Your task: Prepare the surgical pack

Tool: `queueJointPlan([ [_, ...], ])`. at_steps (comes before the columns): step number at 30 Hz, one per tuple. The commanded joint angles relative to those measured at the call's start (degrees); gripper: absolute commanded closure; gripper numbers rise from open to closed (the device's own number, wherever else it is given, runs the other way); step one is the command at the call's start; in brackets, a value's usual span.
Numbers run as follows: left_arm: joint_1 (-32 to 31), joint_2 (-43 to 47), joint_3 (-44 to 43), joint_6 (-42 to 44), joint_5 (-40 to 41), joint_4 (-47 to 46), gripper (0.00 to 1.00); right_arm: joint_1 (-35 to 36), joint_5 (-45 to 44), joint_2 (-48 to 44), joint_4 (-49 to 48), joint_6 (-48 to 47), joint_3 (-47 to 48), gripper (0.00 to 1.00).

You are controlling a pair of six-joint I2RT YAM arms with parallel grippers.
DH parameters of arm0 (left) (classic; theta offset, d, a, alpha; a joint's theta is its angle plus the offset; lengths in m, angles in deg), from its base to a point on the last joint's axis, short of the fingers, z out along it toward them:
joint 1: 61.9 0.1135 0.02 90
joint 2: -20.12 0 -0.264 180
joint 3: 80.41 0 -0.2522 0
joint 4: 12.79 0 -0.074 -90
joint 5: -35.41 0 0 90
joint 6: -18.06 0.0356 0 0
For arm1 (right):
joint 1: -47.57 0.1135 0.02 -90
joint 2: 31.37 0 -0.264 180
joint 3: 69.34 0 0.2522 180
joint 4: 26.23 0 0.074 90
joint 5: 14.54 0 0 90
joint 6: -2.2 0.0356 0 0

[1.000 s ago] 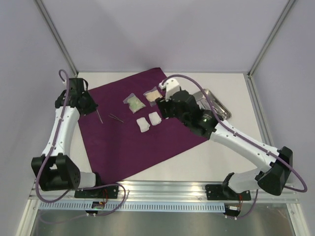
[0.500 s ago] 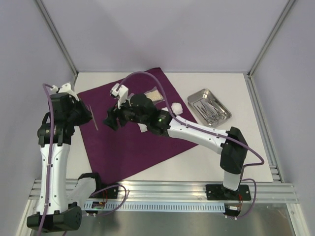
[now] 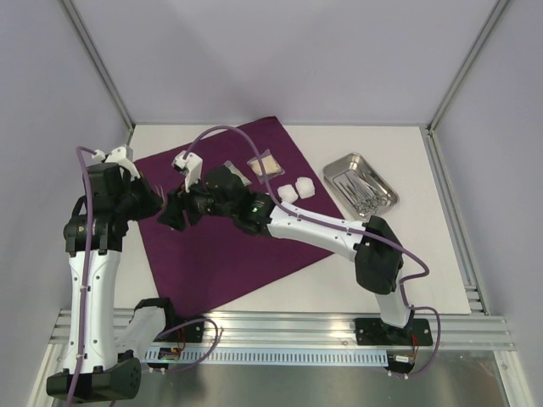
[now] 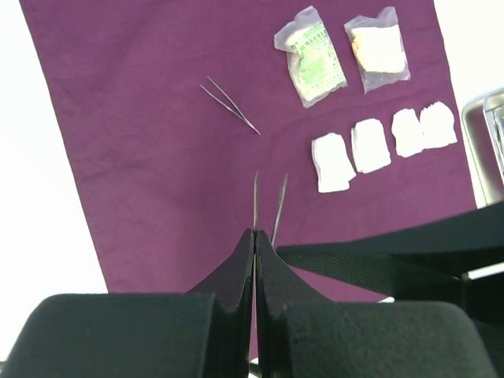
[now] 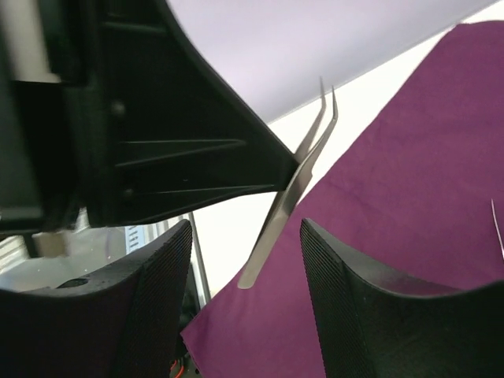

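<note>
My left gripper [image 4: 255, 232] is shut on a pair of steel tweezers [image 5: 295, 189], held above the left part of the purple cloth [image 3: 229, 254]. My right gripper [image 5: 246, 228] stands open around the tweezers' blunt end, and its fingers do not touch them. In the top view both grippers meet over the cloth's left edge, left gripper [image 3: 155, 206] and right gripper [image 3: 172, 216]. A second pair of tweezers [image 4: 230, 104] lies on the cloth. Two clear packets [image 4: 311, 59] [image 4: 378, 49] and several white gauze pads [image 4: 370, 146] lie further right. The steel tray [image 3: 344, 161] holds instruments.
The tray stands on the white table right of the cloth. My right arm [image 3: 314, 227] stretches across the cloth's middle and hides one packet and some gauze from above. Metal frame posts [image 3: 102, 72] rise at the table's back corners.
My right arm has swung left from the packets across the cloth to the left gripper. My left arm has lifted the tweezers off the cloth and pulled back a little.
</note>
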Motion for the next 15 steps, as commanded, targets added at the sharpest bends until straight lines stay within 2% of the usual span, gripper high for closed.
queueJointPlan([
  [1, 0.2, 0.7, -2.5, 0.8, -1.6, 0.5, 1.0, 0.0, -2.4, 1.1, 0.4, 1.1, 3.3, 0.41],
  [6, 0.2, 0.7, -2.0, 0.9, -1.6, 0.5, 1.0, -0.1, -3.0, 2.8, 2.7, 1.1, 4.9, 0.48],
  [9, 0.1, 0.7, -1.8, 0.7, -1.9, 0.5, 1.0, -0.1, -2.9, 3.2, 2.8, 1.2, 5.1, 0.6],
  [14, 0.2, 0.7, -2.2, 1.0, -2.6, 0.8, 1.0, -0.8, -2.4, 3.4, 2.5, 2.2, 4.6, 0.74],
  [15, 0.1, 0.8, -2.2, 1.0, -2.6, 0.9, 1.0, -1.1, -2.0, 3.3, 2.2, 2.6, 4.5, 0.8],
])
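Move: The tweezers stand roughly upright in the left hand's shut fingers, their middle about 1 cm below that hand's point, level with it otherwise. From the right hand their middle is some 2 cm farther out, 2 cm left and 2 cm higher, with the blunt end hanging between the open fingers. The other tweezers lie on the cloth about 19 cm ahead of the right hand, 1 cm right and 26 cm down; the nearest gauze lies 16 cm ahead, 17 cm right, equally low. The right fingers close from a bit over half open to about a quarter around the blunt end of the tweezers, just under the left fingertips, and seem to touch it by the end. Meanwhile the right hand sinks about 3 cm along the tweezers and edges 1 cm forward, its wrist barely turning. The left hand stays put and keeps its pinch. ##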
